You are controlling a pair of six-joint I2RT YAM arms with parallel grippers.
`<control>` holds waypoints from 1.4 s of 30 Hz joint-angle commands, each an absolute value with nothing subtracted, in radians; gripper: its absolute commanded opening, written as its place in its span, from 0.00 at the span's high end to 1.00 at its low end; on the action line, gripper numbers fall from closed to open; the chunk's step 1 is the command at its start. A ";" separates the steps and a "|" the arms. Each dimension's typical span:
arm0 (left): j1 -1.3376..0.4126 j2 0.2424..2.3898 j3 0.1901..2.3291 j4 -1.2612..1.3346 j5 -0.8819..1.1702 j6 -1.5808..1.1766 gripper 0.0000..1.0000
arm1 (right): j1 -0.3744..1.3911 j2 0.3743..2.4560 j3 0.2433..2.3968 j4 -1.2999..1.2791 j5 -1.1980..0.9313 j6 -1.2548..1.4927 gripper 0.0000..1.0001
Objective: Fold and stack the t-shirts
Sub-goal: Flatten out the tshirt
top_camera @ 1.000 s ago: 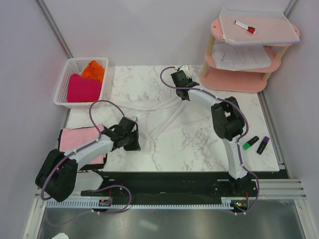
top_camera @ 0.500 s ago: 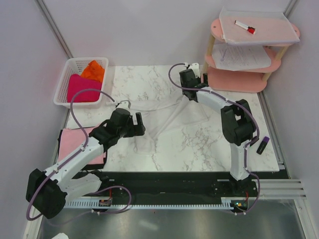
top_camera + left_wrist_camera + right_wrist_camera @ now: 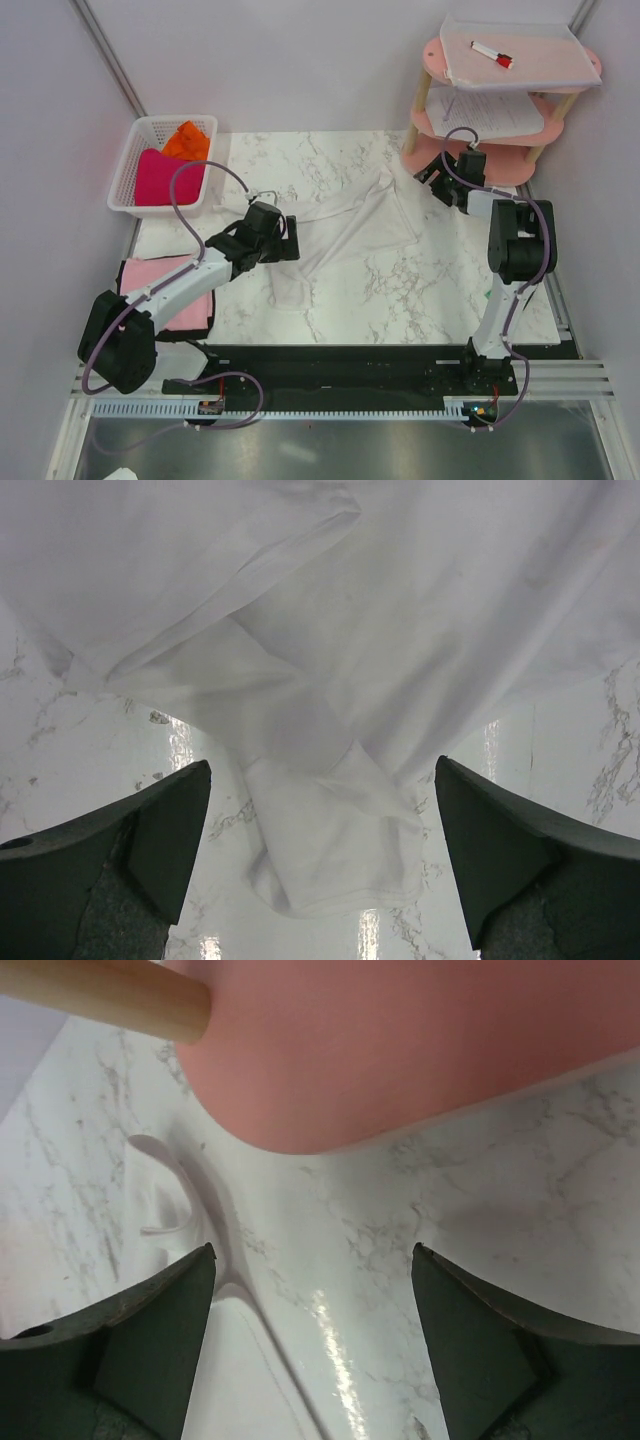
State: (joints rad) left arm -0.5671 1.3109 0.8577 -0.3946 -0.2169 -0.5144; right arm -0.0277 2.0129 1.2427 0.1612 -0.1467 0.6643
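A white t-shirt point(image 3: 350, 225) lies spread and wrinkled on the marble table point(image 3: 400, 290), one sleeve point(image 3: 290, 290) trailing toward the front. My left gripper point(image 3: 287, 240) is open just above its left part. In the left wrist view the left gripper point(image 3: 322, 763) has its jaws wide apart, with the folded sleeve point(image 3: 335, 845) lying between them, not held. My right gripper point(image 3: 432, 178) is open and empty by the shirt's right edge, beside the pink shelf base. The right wrist view shows this gripper point(image 3: 312, 1248) over bare marble, with white cloth point(image 3: 160, 1200) at the left.
A folded pale pink t-shirt point(image 3: 165, 285) lies at the left front. A white lattice basket point(image 3: 128, 165) at the back left holds magenta point(image 3: 165, 178) and orange point(image 3: 188, 140) shirts. A pink two-tier shelf point(image 3: 480, 165) with paper sheets and a red marker stands at the back right; its base point(image 3: 400, 1050) is close to my right gripper.
My right gripper has moved right, off the shirt's top edge to the shelf base. My left gripper has moved back and right over the shirt. The shirt now lies flatter.
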 commanded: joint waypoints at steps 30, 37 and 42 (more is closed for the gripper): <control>-0.563 1.350 0.897 -0.354 -0.293 -0.454 0.00 | 0.100 2.227 1.479 0.264 -0.393 0.773 0.44; -0.560 1.348 0.897 -0.353 -0.291 -0.446 0.00 | 0.107 2.180 1.442 0.223 -0.289 0.730 0.46; -0.560 1.351 0.891 -0.344 -0.284 -0.446 0.00 | 0.130 2.140 1.437 0.173 -0.181 0.681 0.46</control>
State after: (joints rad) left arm -0.5640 1.3701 0.8669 -0.3866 -0.2615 -0.4767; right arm 0.1108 2.2177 1.4456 0.2081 -0.2932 0.7425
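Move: From the right hand, open beside the shelf, the t-shirt's raised far corner lies about 12 cm to the left and 4 cm ahead, some 3 cm lower. The lower pink shelf's middle is about 9 cm ahead and 9 cm to the right, while the shirt's right-hand corner is some 18 cm back and 5 cm left. For the left hand, that raised corner lies about 22 cm ahead and 27 cm to the right, some 8 cm below. The right hand swings left from in front of the pink shelf towards the t-shirt's raised far corner, about 12 cm in two pushes with some 3 cm of forward drift, turning counter-clockwise and raising its left side by some 15 degrees each while its fingers close from wide to about half open. After rising slightly on the way it sinks about 3 cm and eases 1.5 cm back right, part of the roll undone, to end with the half-open fingers right at the raised fold, where contact can't be made out. ##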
